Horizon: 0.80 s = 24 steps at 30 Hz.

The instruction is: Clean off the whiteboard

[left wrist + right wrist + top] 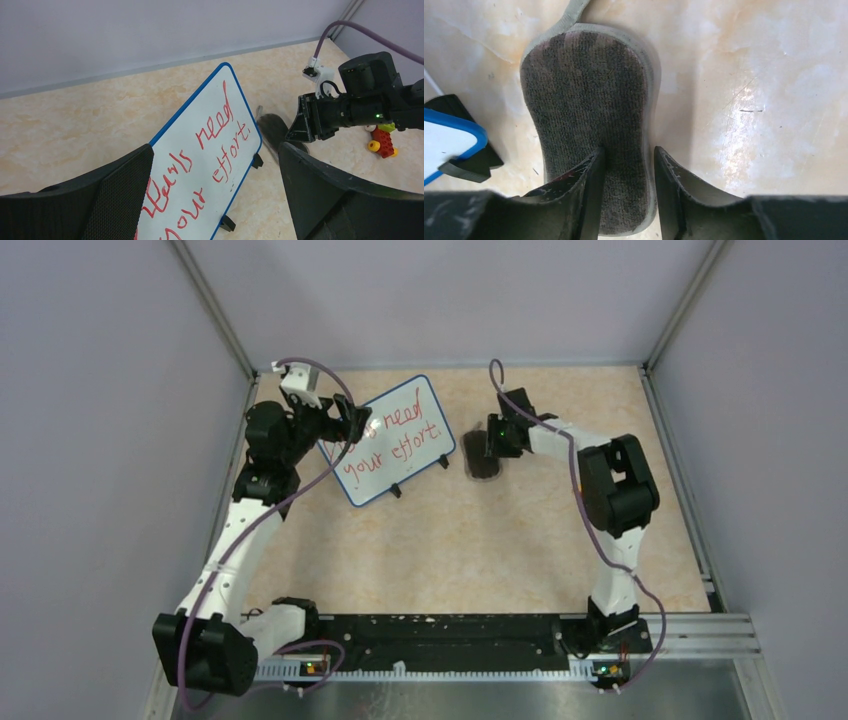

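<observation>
The whiteboard (395, 440) stands tilted on small black feet at the back left, red handwriting across it. My left gripper (352, 423) hovers at its left end, wide open, with the board (210, 145) showing between the two fingers (120, 195). Just right of the board a dark grey eraser pad (483, 458) lies flat on the table. My right gripper (628, 150) is down over the pad (584, 100); its left finger rests on the pad and its right finger stands just off the pad's right rim, a gap still between the jaws. A blue corner of the board (454, 135) shows at left.
Small red and yellow toy bricks (382, 142) lie on the table beyond my right arm (370, 100). Grey walls close in the beige table (450, 540) at the back and sides. The black mounting rail (450, 635) runs along the near edge.
</observation>
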Each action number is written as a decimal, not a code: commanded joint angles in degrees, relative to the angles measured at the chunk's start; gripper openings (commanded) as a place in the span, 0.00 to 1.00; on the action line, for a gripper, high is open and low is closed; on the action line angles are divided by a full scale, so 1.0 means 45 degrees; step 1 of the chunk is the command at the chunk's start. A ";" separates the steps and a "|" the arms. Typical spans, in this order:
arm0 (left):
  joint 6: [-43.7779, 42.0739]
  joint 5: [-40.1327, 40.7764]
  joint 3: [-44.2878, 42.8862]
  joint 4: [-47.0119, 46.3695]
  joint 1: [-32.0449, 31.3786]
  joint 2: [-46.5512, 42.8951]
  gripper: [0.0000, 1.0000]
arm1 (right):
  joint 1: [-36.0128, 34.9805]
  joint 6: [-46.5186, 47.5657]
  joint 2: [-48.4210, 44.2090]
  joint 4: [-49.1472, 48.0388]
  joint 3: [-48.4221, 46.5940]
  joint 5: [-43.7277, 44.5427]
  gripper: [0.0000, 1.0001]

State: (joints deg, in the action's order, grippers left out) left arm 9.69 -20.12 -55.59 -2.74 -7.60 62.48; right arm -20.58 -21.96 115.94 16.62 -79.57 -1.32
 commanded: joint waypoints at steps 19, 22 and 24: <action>-0.0084 -0.0014 0.0106 -0.0620 -0.0031 -0.0800 0.99 | -0.2791 -0.0156 -0.3115 0.4325 0.2259 0.9529 0.00; -0.0141 0.0191 0.0098 -0.0565 -0.0031 -0.0922 0.99 | -0.3931 -0.0604 -0.2855 0.6248 0.2148 1.2198 0.00; -0.0190 0.0465 0.0074 -0.0472 -0.0031 -0.1020 0.99 | -0.4666 -0.1089 -0.2558 0.7372 0.1946 1.3187 0.00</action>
State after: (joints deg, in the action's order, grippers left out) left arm 9.45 -19.84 -55.55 -3.01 -7.60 59.83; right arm -35.97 -23.00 103.92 35.35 -69.78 38.70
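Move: The eraser pad lies right under the right fingers, which straddle its right edge: its middle is about 3 cm to their left, 1 cm ahead and 1 cm below. The whiteboard's middle is some 28 cm left of the right hand, 3 cm ahead and 3 cm higher; the toy blocks are about 28 cm to its right and 7 cm back. From the left hand the eraser pad is roughly 12 cm ahead, 26 cm right and 30 cm below. Nearly in place at first, the right hand closes its half-open fingers and pinches the eraser pad by its right edge, then draws back about 10 cm and to the right, away from the whiteboard, rising slightly late on while the wrist rolls some 40 degrees so the fingertips swing rightward. The left hand, open, eases up a little. ##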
